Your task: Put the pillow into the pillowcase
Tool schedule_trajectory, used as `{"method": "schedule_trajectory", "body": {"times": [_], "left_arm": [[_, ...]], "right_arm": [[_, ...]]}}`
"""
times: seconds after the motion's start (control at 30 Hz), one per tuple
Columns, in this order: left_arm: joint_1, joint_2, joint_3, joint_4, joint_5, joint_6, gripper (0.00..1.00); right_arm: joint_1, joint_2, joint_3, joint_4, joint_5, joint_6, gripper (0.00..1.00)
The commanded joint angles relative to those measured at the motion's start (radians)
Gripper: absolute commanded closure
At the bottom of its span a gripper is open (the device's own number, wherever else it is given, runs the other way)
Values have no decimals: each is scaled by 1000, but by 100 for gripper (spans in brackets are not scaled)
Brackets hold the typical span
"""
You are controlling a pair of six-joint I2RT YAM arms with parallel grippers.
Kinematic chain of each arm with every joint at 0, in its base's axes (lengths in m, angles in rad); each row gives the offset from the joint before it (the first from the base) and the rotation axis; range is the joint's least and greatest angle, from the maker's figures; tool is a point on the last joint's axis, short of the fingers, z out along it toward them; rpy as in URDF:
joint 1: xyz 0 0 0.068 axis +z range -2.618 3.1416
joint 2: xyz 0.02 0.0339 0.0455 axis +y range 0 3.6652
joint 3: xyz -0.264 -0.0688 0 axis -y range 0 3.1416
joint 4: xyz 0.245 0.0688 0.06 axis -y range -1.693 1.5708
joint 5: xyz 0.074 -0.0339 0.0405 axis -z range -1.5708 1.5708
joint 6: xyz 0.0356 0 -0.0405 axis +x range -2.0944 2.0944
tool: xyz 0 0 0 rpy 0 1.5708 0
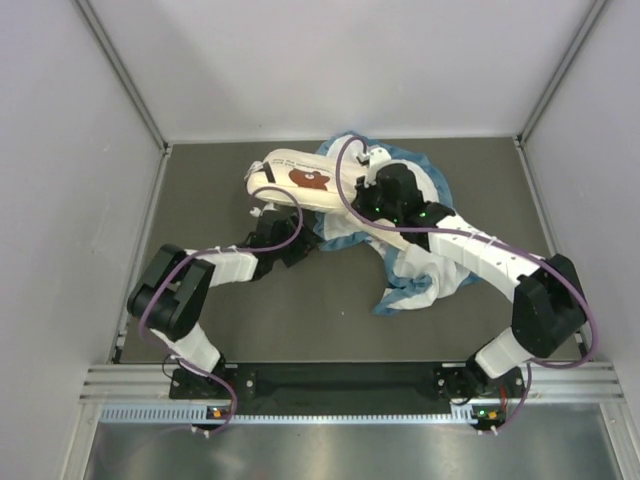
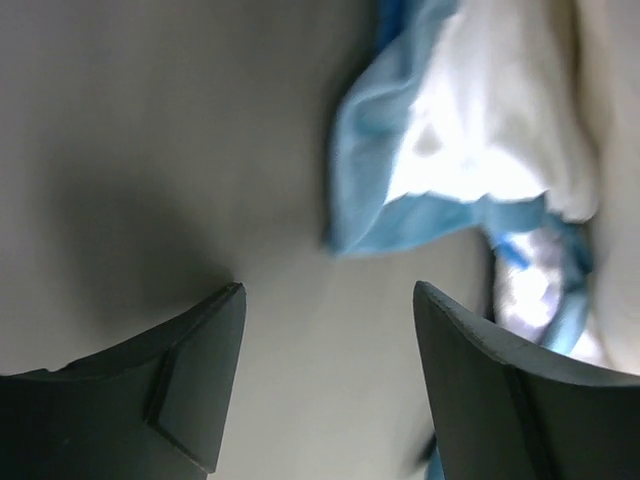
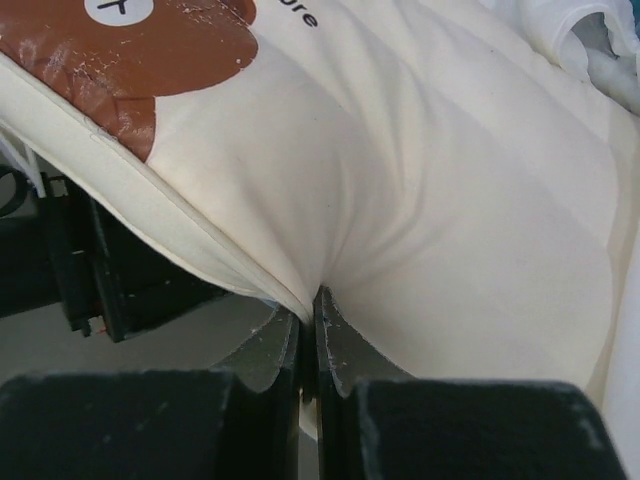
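The cream pillow (image 1: 290, 175) with its brown bear logo (image 1: 309, 180) lies at the back of the table, its right end on the crumpled blue-and-white pillowcase (image 1: 425, 270). My right gripper (image 1: 352, 208) is shut, pinching a fold of the pillow (image 3: 450, 200) at its near edge (image 3: 310, 298), right of the logo (image 3: 150, 50). My left gripper (image 1: 298, 240) hovers in front of the pillow, open and empty (image 2: 328, 290) above bare table. The pillowcase's blue ruffled edge (image 2: 400, 215) lies just ahead of its fingers (image 2: 200, 370).
Grey walls (image 1: 100, 120) close in the dark table (image 1: 250, 330) on three sides. The left arm's dark wrist (image 3: 100, 270) sits close under the pillow's edge. A purple cable (image 1: 345, 175) arcs over the pillow. A metal rail (image 1: 350, 385) runs along the near edge.
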Motion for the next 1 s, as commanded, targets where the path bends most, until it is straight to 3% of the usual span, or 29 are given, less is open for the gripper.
{"method": "schedule_trajectory", "body": {"times": [0.0,0.23,0.43,0.47,0.5,0.6,0.63,0.73,0.9,0.97], "left_arm": [[-20,91,58,168,-39,-71,29],[-71,210,107,205,-171,-159,32],[-105,316,151,266,-221,-223,50],[-108,322,164,268,-221,-225,55],[-117,329,176,268,-221,-222,68],[-121,329,193,315,-211,-196,97],[-121,309,190,320,-208,-185,100],[-120,208,172,285,-220,-104,100],[-102,-5,202,-31,-267,60,100],[-56,-91,216,-126,-221,88,100]], "right_arm": [[-27,-96,12,127,-66,83,100],[-44,-128,-25,167,-95,131,100],[-55,-151,-37,167,-105,137,100],[-56,-153,-39,166,-107,139,100],[-56,-159,-40,164,-107,142,100],[-61,-167,-43,152,-107,143,100],[-59,-168,-45,146,-104,142,100],[-59,-170,-58,120,-99,130,100],[-58,-197,-155,112,-112,137,100],[-56,-235,-221,110,-102,140,100]]}}
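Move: Low by the table, the left hand has the near-left corner of the pillowcase, blue trim, about 6 cm ahead, 5 cm to its right and 2 cm below. The pillow's bear print hangs some 13 cm ahead, 1 cm right and 9 cm above; the case's bunched near flap lies about 23 cm right and 9 cm back, 3 cm below. From the right hand, pinching the pillow's near edge, that corner is roughly 5 cm back, 7 cm left and 17 cm below. Reaching forward and right about 8 cm in all, low over the table and sinking slightly at the end, the left hand shuts its open fingers on the pillowcase's blue corner, then rises some 6 cm, easing back and left. The right hand keeps its pinch on the pillow and shifts about 3 cm right and back, first a little up and then down again, its left side rolling slightly upward. ##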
